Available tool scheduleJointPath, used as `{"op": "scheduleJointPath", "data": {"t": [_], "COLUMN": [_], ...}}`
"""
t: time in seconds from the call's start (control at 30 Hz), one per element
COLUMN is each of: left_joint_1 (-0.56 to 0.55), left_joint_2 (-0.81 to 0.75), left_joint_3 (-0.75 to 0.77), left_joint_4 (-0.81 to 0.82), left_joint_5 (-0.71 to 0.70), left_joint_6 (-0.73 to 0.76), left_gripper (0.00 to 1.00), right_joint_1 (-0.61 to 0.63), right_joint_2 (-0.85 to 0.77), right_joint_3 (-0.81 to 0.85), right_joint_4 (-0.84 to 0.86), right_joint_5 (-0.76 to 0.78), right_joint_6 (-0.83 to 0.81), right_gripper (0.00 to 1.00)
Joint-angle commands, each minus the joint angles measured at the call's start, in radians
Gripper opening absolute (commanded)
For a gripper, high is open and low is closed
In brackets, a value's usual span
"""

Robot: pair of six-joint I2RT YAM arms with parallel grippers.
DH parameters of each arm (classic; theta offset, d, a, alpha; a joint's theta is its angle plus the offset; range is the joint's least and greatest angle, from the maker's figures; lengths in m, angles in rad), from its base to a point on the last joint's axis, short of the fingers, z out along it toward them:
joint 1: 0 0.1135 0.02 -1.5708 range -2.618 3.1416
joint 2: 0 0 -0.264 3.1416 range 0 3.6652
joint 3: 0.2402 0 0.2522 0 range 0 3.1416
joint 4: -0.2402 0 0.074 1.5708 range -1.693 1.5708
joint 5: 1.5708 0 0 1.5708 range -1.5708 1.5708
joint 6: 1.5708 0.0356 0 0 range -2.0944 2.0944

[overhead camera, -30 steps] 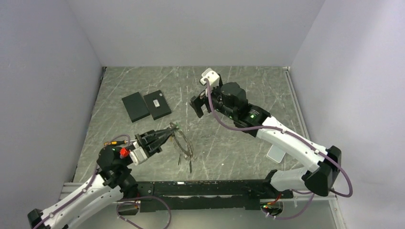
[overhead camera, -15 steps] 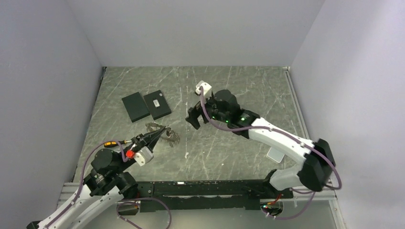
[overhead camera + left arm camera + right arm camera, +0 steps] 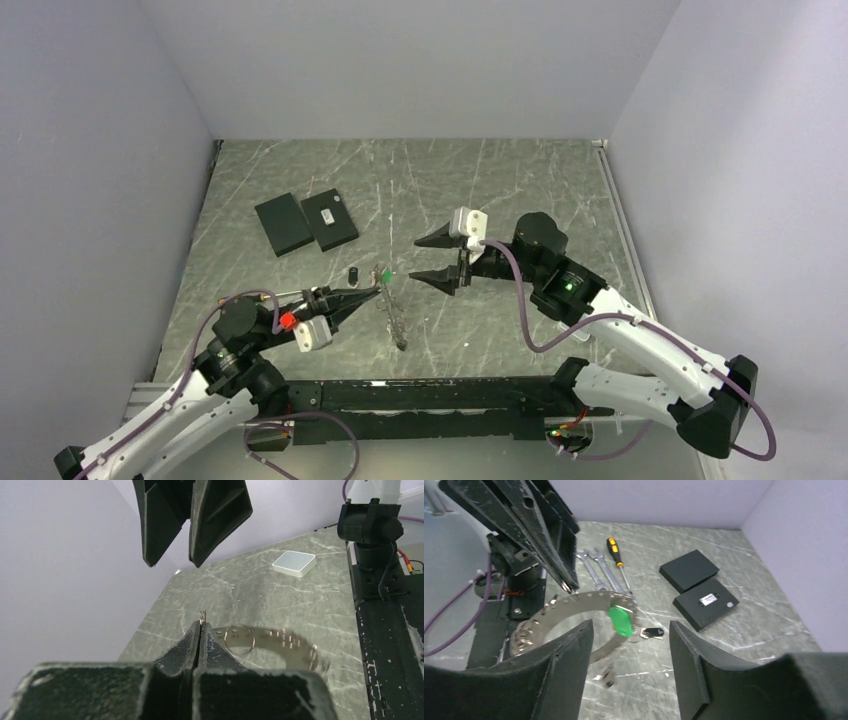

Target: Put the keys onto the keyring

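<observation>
My left gripper is shut on the thin metal keyring and holds it above the table. The grey chain-like cord hangs from it in a blurred loop, with the green tag near the top. One small key with a black head lies on the table just behind the tag. Small blurred pieces hang at the cord's low end. My right gripper is partly open and empty, pointing left at the keyring from close by.
Two flat black plates lie at the back left. Wrenches and a yellow-handled screwdriver lie by my left arm. A small white box sits at the right front, near the right arm's base.
My left gripper lowered the keyring, and the cord now hangs stretched. My right gripper swung forward, turned to face the left gripper and is now closing.
</observation>
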State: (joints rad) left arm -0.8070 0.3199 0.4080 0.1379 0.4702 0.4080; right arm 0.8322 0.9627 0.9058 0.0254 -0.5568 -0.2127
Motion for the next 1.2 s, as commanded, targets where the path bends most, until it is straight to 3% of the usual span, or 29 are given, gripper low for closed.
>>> {"op": "scheduleJointPath", "data": {"t": [0.0,0.4,0.63,1.17], "left_joint_1": [-0.001,-0.001,-0.001,-0.001], "left_joint_2": [0.066,0.163,0.19,0.245], "left_joint_3": [-0.008,-0.057,-0.067,-0.061], "left_joint_4": [0.266,0.521,0.579,0.632], "left_joint_5": [0.075,0.042,0.049,0.064], "left_joint_6": [-0.058,-0.151,-0.172,-0.181], "left_gripper": [0.0,0.0,0.0,0.0], "right_joint_1": [0.001,0.002,0.012,0.04], "right_joint_2": [0.017,0.053,0.066,0.085], "right_joint_3": [0.028,0.055,0.067,0.088], "right_joint_4": [0.014,0.019,0.044,0.061], "right_joint_5": [-0.101,-0.182,-0.225,-0.228], "right_joint_6": [-0.034,-0.008,0.033,0.032], "right_gripper": [0.56,0.48,0.38,0.3]}}
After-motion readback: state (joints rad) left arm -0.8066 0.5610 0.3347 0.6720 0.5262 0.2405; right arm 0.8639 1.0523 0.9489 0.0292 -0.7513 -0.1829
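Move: The small split ring pinched in the left fingertips lies about 6 cm left of the right gripper's point, 5 cm back and some 3 cm lower. For the left hand, the gap of the right fingers is therefore some 6 cm to its right, 5 cm ahead and 3 cm higher. The green tag on the hanging keyring sits 2 cm to the right of the left fingertips, 2 cm ahead and 3 cm below them. Keep the left pinch on the small split ring and carry the ring about 3 cm right, then 3 cm up, tipping the fingers some 10 degrees downward. Meanwhile bring the right gripper back about 3 cm and left 2.5 cm towards that ring, dipping then easing up a little and turning counter-clockwise, while its fingers close to half their gap without shutting. ##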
